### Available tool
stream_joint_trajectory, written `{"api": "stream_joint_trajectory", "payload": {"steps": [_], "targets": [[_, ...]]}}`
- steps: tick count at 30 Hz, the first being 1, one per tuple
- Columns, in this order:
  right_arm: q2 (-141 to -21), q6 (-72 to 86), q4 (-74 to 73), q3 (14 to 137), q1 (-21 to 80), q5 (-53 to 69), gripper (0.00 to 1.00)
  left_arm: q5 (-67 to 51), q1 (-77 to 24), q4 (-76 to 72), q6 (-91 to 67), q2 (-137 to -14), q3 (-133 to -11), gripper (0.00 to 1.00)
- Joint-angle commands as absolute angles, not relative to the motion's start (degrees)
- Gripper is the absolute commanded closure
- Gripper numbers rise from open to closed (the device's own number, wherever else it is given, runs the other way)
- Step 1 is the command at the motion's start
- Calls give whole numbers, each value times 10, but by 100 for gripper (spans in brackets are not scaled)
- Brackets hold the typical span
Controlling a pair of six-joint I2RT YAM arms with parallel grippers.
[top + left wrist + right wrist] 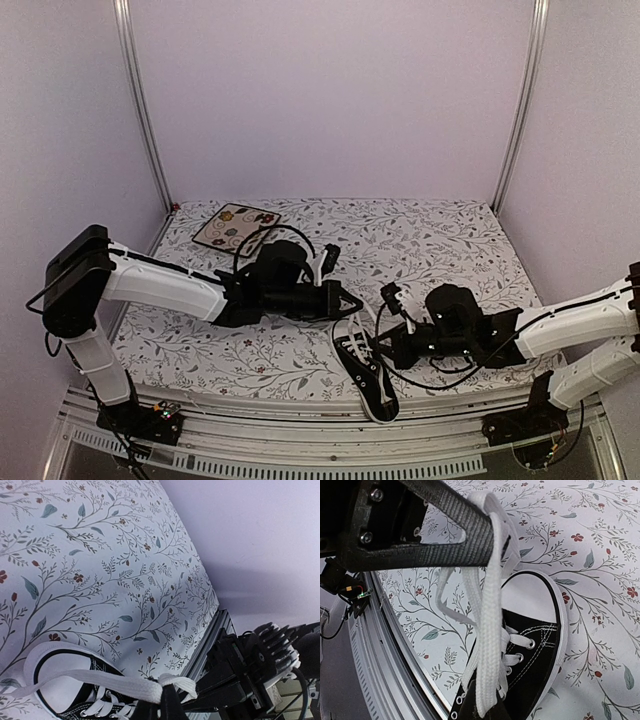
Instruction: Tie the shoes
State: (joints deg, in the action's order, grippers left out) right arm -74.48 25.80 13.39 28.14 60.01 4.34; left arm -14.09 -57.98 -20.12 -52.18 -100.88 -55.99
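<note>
The shoe (368, 378), a black canvas sneaker with white laces and a white toe cap, lies near the table's front edge, toe away from me. My left gripper (350, 303) hovers just above its toe end, and my right gripper (386, 347) sits close at its right side. In the left wrist view the left gripper (164, 702) is shut on a flat white lace (120, 686) stretched over the shoe's toe cap. In the right wrist view the right gripper (489, 711) is shut on a lace strand (489, 630) that runs up and drapes over the left gripper's finger (455, 522).
A square floral-patterned plate (235, 228) lies at the back left of the flowered tablecloth (440, 240). The metal front rail (300, 415) runs just below the shoe. Aluminium posts (140, 100) stand at the back corners.
</note>
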Motion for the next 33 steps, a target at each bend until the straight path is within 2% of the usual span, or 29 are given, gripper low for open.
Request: {"api": "stream_joint_trajectory", "payload": {"steps": [1, 17, 25, 33], "targets": [[-772, 251, 176, 295, 606, 46, 98, -142, -585, -197, -524, -1007, -575, 100], [-869, 253, 211, 326, 608, 45, 98, -157, -587, -180, -526, -1009, -597, 100], [-926, 266, 267, 361, 608, 103, 98, -170, -592, -181, -523, -1017, -614, 100], [-944, 290, 310, 377, 606, 213, 98, -177, -592, -180, -518, -1026, -622, 100]]}}
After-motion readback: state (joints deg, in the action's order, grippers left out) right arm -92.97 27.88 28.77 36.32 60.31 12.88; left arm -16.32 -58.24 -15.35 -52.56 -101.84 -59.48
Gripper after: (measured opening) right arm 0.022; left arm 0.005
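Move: The right hand holds one lace end, and the lace gripped by the left fingers lies roughly 5 cm ahead of it, 4 cm to its left and 3 cm higher. From the right hand the shoe's middle is about 3 cm back, 2 cm left and 6 cm down, its toe cap some 5 cm ahead, 5 cm left and 7 cm down. For the left hand, that lace is right in its fingertips. Right hand carries its lace about 7 cm left, dipping 3 cm then rising, in beneath the left hand's held lace. ##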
